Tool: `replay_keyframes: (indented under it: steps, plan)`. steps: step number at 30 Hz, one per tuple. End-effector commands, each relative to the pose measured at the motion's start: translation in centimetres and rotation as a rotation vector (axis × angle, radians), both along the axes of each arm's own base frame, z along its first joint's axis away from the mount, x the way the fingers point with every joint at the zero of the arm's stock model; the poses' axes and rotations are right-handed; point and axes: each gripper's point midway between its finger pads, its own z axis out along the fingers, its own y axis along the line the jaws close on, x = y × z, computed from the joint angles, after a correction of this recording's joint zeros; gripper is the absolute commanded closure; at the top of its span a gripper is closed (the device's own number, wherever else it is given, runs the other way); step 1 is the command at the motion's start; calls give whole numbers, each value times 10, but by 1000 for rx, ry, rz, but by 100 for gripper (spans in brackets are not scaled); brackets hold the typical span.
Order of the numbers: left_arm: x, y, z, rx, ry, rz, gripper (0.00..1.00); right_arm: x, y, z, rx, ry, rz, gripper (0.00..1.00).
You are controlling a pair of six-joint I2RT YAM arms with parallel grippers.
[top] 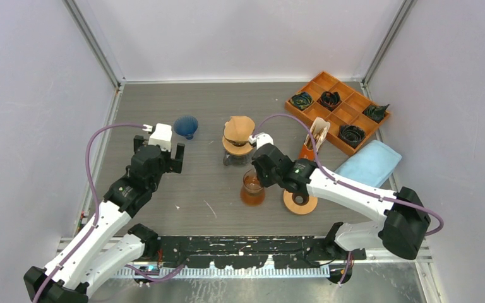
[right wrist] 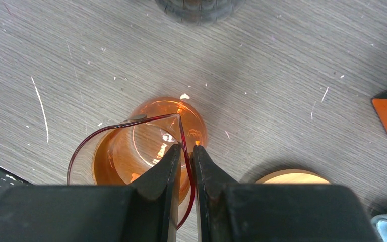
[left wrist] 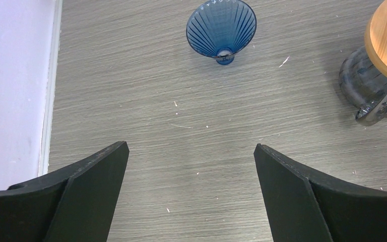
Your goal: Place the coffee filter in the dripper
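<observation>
My right gripper (right wrist: 187,148) is shut on the rim of a clear orange dripper (right wrist: 131,156), one finger inside and one outside. The dripper (top: 252,189) stands on the table just in front of a glass carafe (top: 235,158). A wooden collar sits on the carafe with a brown cone-shaped coffee filter (top: 238,128) on top. A blue ribbed dripper (left wrist: 221,28) stands upright at the back left, ahead of my left gripper (left wrist: 191,148). That gripper is wide open with only bare table between its fingers. More paper filters stand in an orange holder (top: 317,136).
An orange compartment tray (top: 328,95) with dark folded items sits at the back right. A light blue cloth (top: 369,163) lies in front of it. A wooden ring (top: 300,203) lies beside the orange dripper. White walls enclose the table.
</observation>
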Motion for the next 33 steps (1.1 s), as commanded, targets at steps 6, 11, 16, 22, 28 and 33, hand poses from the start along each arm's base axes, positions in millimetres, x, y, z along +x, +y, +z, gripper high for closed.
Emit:
replay_keyframes:
  steps: [6,11,16,22,28,33]
  plan:
    - [7,4,13,-21,-56,33,1,3,18,10,50,-36,18,97]
    - [8,3,13,-21,-54,29,1,0,21,10,48,-20,30,86]
    - [7,3,12,-22,-54,26,1,-1,19,28,71,-31,10,69]
    - [7,3,14,-25,-59,27,1,-1,8,49,63,-42,-33,52]
    - [6,3,15,-30,-64,26,1,-1,-29,59,12,-47,-171,42]
    - [6,3,16,-35,-67,22,1,-6,-59,58,-5,-1,-288,39]
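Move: The right hand still holds the orange glass by its rim's right side, the glass's middle about 3 cm left, 1 cm back and 5 cm below. The coffee filter in its dripper stands some 12 cm ahead and 7 cm left. The wooden ring lies about 12 cm right and 1 cm back, 7 cm lower. From the left hand, the glass is roughly 27 cm right, 7 cm back and 14 cm below. Right hand eases the orange glass down about 1 cm, opens, then lifts off some 5 cm and swings right. ##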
